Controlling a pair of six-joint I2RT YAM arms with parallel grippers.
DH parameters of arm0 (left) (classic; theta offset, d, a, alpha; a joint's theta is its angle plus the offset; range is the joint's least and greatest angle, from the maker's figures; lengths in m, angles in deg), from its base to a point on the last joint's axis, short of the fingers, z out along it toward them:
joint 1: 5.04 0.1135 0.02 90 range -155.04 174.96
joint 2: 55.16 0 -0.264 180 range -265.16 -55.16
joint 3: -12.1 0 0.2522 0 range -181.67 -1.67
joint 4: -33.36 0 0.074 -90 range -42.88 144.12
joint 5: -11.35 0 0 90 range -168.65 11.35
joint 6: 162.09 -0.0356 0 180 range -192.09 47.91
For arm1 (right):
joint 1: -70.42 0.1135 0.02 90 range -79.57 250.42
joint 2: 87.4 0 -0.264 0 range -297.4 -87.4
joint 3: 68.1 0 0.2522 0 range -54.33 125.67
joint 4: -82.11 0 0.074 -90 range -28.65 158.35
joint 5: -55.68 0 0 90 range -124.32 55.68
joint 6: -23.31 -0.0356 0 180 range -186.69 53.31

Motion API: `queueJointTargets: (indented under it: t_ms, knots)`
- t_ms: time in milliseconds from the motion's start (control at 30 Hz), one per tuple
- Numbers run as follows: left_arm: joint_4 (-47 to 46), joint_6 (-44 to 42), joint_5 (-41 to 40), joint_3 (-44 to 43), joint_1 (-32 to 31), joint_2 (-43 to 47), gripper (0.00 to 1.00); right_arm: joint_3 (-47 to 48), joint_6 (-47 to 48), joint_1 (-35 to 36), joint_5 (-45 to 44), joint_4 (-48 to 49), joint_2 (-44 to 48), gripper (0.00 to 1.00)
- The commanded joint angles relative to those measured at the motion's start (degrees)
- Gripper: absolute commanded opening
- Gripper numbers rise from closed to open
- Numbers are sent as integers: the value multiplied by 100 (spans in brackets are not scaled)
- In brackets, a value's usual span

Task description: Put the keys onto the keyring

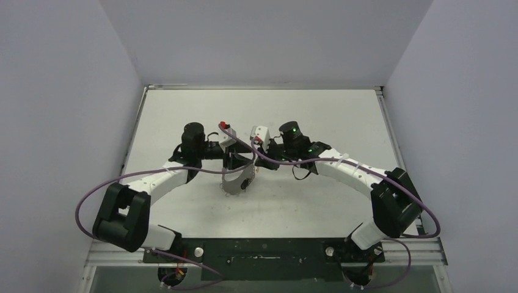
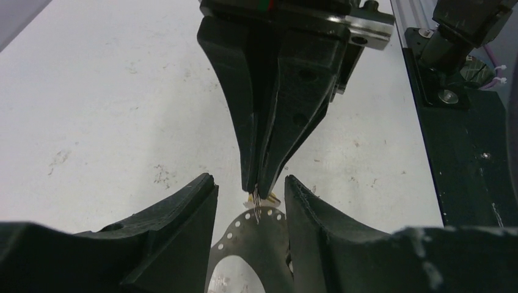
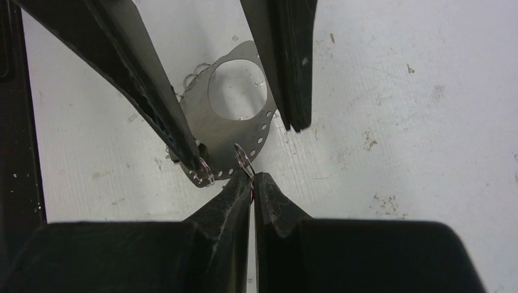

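Observation:
The keyring [image 2: 269,250] is a flat silvery metal piece with a large opening and a row of small holes along its curved edge. It hangs tilted at mid-table [image 1: 235,183]. My left gripper [image 2: 249,183] straddles it with a finger close on each side and its jaws apart. My right gripper [image 3: 252,176] is shut, pinching a tiny key whose yellow head [image 2: 270,198] shows just behind the tips. The key's silvery end [image 3: 241,155] touches the keyring [image 3: 207,122] at the row of holes. Small wire rings [image 3: 204,174] hang at the lower corner. A black-headed key shows.
Both wrists meet over the middle of the white table [image 1: 317,110]. Purple cables [image 1: 244,149] loop across the wrists. The dark base rail [image 1: 262,250] runs along the near edge. Grey walls close in both sides.

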Motion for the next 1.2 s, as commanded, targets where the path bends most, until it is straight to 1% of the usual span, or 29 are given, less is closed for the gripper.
queueJointTargets:
  t_ms: [0, 133, 267, 333, 400, 467, 633, 867, 900, 967, 1100, 1167]
  knots:
    - [549, -588, -413, -288, -260, -74, 41, 216, -14, 129, -79, -19, 286, 0]
    - [1041, -999, -660, -349, -391, -151, 34, 218, -39, 167, -109, -54, 346, 0]
    - [1085, -1096, -674, -280, -408, -139, 31, 172, -47, 176, -134, -25, 400, 0]
    - [992, -1151, -713, -134, -408, -27, 32, 152, -54, 174, -172, -16, 419, 0]
    - [748, -1125, -807, 86, -408, 167, 37, 100, -70, 167, -211, 26, 458, 0]
    - [658, -1124, -827, 250, -408, 294, 38, 56, -91, 167, -212, 74, 508, 0]
    - [637, -1139, -802, 388, -452, 384, 32, 23, -108, 184, -159, 123, 580, 0]
    - [265, -905, -883, 359, -517, 386, 29, -1, -89, 220, -111, 87, 572, 0]
    - [231, -872, -883, 343, -528, 371, 28, 5, -85, 226, -108, 89, 570, 0]
    - [202, -838, -891, 308, -548, 342, 21, 15, -78, 236, -113, 89, 552, 0]
    - [289, -791, -954, 231, -557, 279, 1, 32, -26, 245, -134, 36, 525, 0]
    - [319, -746, -1022, 231, -557, 268, 0, 47, 6, 246, -163, -8, 525, 0]
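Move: The left hand, open, is going for the free end of the keyring, a small wire ring in the right fingertips: from the left hand it lies about 1 cm to the right, level fore and aft, and some 5 cm below. The right hand already pinches the keyring, whose free end sticks out about 1 cm to its left and 1 cm lower. On the table, some 17 cm below the left hand, the grey plate lies 2 cm back and 4 cm left, and the keys with the black fob 4 cm back and 2 cm left. The left hand sinks about 3.5 cm and eases back 1.5 cm, its right-pointing fingers tipping down by some 5 degrees, until the half-open tips stand either side of the keyring's free end just beyond the right fingertips; after hovering there it shuts them and pinches the wire. The right hand keeps its grip throughout, first drawing back about 1 cm and then lifting 1 to 2 cm to bring the keyring up between the left fingers. ##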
